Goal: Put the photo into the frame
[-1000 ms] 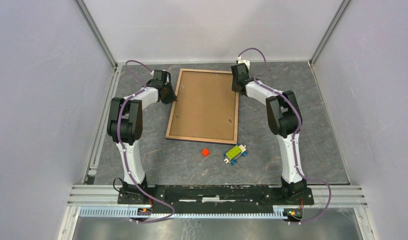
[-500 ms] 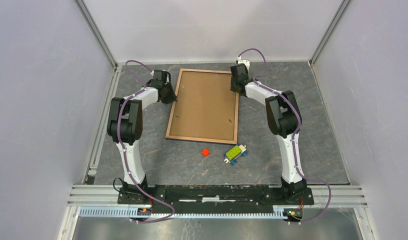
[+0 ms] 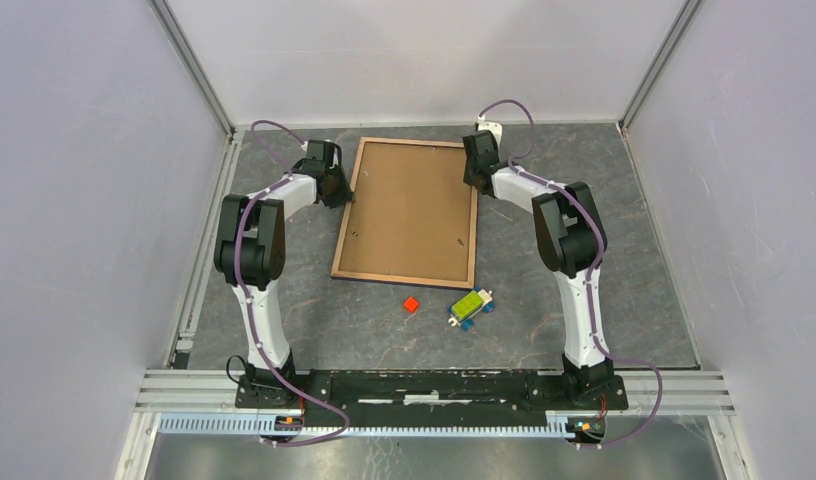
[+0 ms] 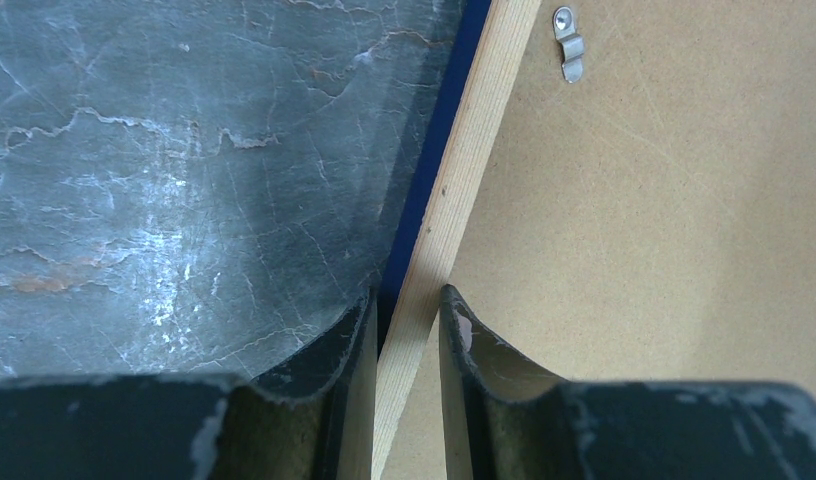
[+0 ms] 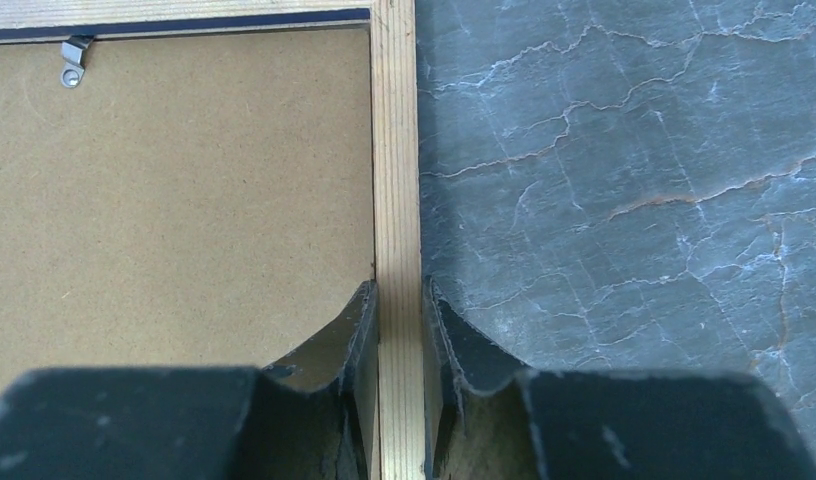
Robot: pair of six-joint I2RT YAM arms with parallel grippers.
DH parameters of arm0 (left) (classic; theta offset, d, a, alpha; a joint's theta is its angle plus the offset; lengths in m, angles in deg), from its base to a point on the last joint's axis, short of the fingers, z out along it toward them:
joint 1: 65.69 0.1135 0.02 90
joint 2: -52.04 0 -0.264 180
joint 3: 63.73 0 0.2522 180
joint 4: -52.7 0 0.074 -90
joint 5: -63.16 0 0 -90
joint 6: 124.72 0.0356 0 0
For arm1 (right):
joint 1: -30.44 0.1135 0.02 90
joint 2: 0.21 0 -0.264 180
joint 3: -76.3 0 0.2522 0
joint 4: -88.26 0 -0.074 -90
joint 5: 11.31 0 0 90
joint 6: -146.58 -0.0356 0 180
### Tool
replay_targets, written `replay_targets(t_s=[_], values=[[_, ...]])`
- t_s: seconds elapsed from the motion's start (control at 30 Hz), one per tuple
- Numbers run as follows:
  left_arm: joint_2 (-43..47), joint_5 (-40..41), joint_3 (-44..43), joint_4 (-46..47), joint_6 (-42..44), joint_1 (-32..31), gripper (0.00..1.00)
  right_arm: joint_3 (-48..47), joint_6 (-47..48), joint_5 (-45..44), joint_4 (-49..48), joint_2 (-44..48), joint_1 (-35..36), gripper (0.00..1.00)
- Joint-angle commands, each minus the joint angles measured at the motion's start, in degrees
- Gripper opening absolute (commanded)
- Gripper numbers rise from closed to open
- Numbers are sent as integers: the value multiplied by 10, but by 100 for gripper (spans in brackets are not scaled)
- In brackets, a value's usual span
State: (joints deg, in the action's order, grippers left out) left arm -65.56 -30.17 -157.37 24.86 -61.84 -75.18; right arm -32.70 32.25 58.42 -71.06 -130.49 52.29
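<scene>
The frame (image 3: 403,279) lies back side up on the table, light wood rails around a brown backing board (image 3: 409,210). The photo is out of view. My left gripper (image 3: 342,194) is shut on the frame's left rail (image 4: 474,130), one finger on the board side and the other on the table side, with the blue edge (image 4: 424,170) showing beside it. My right gripper (image 3: 475,181) is shut on the right rail (image 5: 394,150) near the far corner, its fingertips tight against both sides.
A small red block (image 3: 411,304) and a green-and-blue toy car (image 3: 471,306) lie in front of the frame's near edge. Metal clips (image 4: 569,45) (image 5: 74,60) sit on the backing board. Walls enclose the table on three sides.
The right wrist has shifted very slightly at the far right corner. The frame and the left arm have not moved.
</scene>
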Motion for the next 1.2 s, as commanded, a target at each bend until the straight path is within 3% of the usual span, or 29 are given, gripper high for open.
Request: replay_targets(t_s=[0.0,0.23,0.3,0.47,0.6,0.9,1.17], values=[[-7,-21,-4,9,-14,-6,2,24,4,25,51,8,13,22],[-11,-20,-9,5,-17,-6,2,-29,35,35,51,-12,10,12],[-15,-13,-12,-1,-18,-5,2,-40,51,50,53,-6,7,19],[-21,-2,-20,-13,-22,-3,2,41,113,68,11,81,3,53],[-23,1,-20,-13,-29,1,2,156,135,85,-49,161,4,64],[-26,-4,-19,-10,-37,8,2,292,145,192,-65,240,19,70],[-28,-13,-22,-9,-36,11,2,310,142,167,-45,261,60,70]])
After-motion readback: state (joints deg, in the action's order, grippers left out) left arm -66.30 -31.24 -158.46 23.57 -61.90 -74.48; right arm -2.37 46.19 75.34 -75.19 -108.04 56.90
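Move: The small metal clip on the brown backing by the right rail, near end of the frame, lies about 19 cm back and 4 cm left of the right hand, 1 cm lower. From the right hand, the far rail's clip sits some 8 cm ahead and 10 cm left, and the frame's far right corner 9 cm straight ahead. The green toy is 34 cm back and 2 cm left. The near right clip lies about 12 cm back and 25 cm right of the left hand. The frame's right rail comes free as the right fingers open wide; the hand then draws back about 14 cm along the rail, rising slightly and sinking again, and ends with a 3 cm swing left over the backing's edge, towards the near right clip. Meanwhile it turns counter-clockwise some 25 degrees. The left hand keeps its pinch on the left rail. ##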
